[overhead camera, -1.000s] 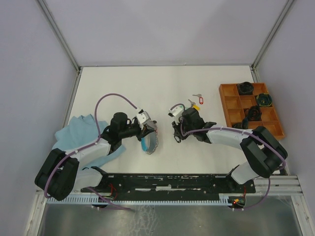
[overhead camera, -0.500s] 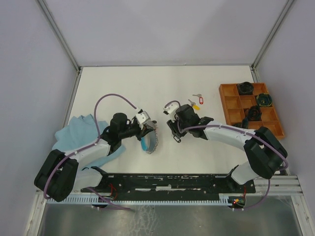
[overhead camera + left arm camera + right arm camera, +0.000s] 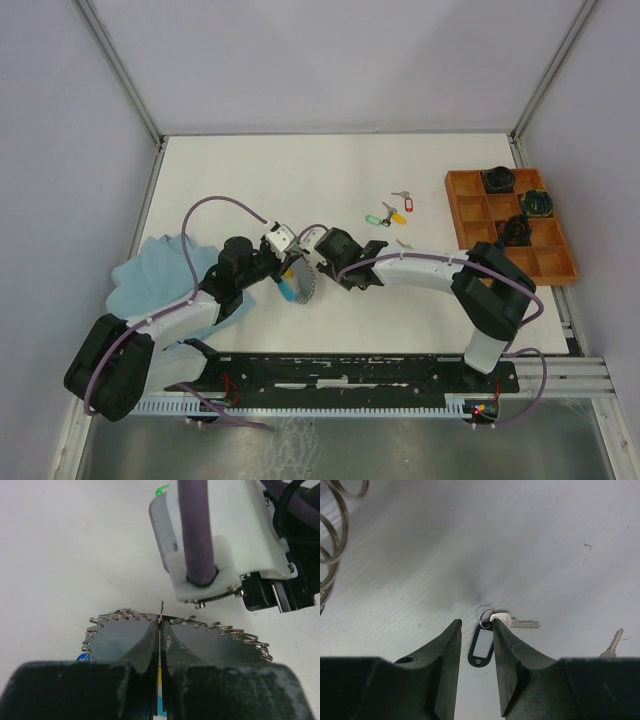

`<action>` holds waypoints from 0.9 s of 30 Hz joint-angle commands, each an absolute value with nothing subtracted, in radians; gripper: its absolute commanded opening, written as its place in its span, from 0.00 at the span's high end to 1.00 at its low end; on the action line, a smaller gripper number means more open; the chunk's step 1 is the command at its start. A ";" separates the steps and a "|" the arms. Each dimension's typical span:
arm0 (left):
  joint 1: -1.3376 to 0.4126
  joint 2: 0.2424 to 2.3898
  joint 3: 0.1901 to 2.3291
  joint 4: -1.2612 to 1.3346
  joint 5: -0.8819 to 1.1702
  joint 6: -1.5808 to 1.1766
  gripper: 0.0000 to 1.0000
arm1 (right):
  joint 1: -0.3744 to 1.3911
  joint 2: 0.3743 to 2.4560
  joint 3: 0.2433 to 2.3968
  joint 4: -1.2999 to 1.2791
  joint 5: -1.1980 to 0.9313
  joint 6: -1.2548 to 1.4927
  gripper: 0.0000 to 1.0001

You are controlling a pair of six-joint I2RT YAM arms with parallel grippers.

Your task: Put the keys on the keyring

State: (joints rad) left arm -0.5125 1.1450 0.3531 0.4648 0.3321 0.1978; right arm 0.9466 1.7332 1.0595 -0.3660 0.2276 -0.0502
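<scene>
In the left wrist view my left gripper (image 3: 160, 622) is shut on the keyring (image 3: 112, 622), a grey sheet with small metal rings along its edge. Its blue part hangs below the jaws. From above, the left gripper (image 3: 288, 265) holds the keyring (image 3: 303, 290) upright on the table. My right gripper (image 3: 318, 262) is right beside it, and its white camera block (image 3: 215, 535) shows at the upper right of the left wrist view. The right gripper (image 3: 476, 622) is open, and a black-tagged key (image 3: 481, 647) lies on the table between its fingers. Green (image 3: 372, 220), yellow (image 3: 397, 213) and red (image 3: 406, 200) tagged keys lie further back.
An orange compartment tray (image 3: 470, 210) holding dark coiled bundles (image 3: 515, 230) stands at the right. A blue cloth (image 3: 160, 275) lies under the left arm. Another bare key (image 3: 612, 645) rests to the right of the right gripper's fingers.
My right gripper has moved slightly left near the keyring and its jaws have widened. The green-tagged key is now uncovered. The left gripper stays shut on the keyring.
</scene>
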 commanded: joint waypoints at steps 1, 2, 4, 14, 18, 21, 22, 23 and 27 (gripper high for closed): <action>-0.511 1.111 0.349 0.571 0.288 0.147 0.97 | 0.964 1.773 1.119 -0.396 0.333 -0.054 0.61; -0.512 1.110 0.348 0.572 0.288 0.147 0.97 | 0.966 1.779 1.119 -0.399 0.342 -0.049 0.61; -0.511 1.109 0.348 0.573 0.291 0.146 0.97 | 0.968 1.792 1.120 -0.403 0.353 -0.045 0.62; -0.511 1.110 0.348 0.577 0.309 0.144 0.97 | 0.967 1.841 1.129 -0.406 0.374 -0.040 0.67; -0.511 1.115 0.350 0.578 0.320 0.146 0.97 | 0.967 1.827 1.129 -0.405 0.388 -0.040 0.73; -0.511 1.115 0.351 0.575 0.325 0.146 0.97 | 0.967 1.809 1.129 -0.409 0.406 -0.041 0.78; -0.511 1.116 0.351 0.575 0.327 0.146 0.97 | 0.966 1.803 1.128 -0.410 0.412 -0.041 0.80; -0.511 1.117 0.353 0.574 0.330 0.146 0.97 | 0.966 1.798 1.127 -0.410 0.419 -0.042 0.81; -0.512 1.122 0.357 0.570 0.351 0.149 0.97 | 0.965 1.788 1.128 -0.411 0.446 -0.041 0.88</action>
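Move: The black-tagged key on its small ring lies on the table almost beneath the open right fingertips, about 1 cm ahead, 2 cm to their right and 2 cm below. The keyring in the left hand hangs some 9 cm to the right hand's left, roughly level fore and aft and about 4 cm higher; the green-tagged key lies some 14 cm ahead and 6 cm right. From the left hand the black-tagged key is about 11 cm right, 2 cm back and 9 cm below. The right hand first sinks about 2 cm towards the table with its fingers open, easing to its right, then at that low height creeps a little over 1 cm forward and slightly farther right while the wrist tilts some 10 degrees in all. As it creeps its fingers close on the black tag's small ring, where tag and key head meet, and pinch it there, while the left hand stays put and keeps its shut grip on the keyring. ##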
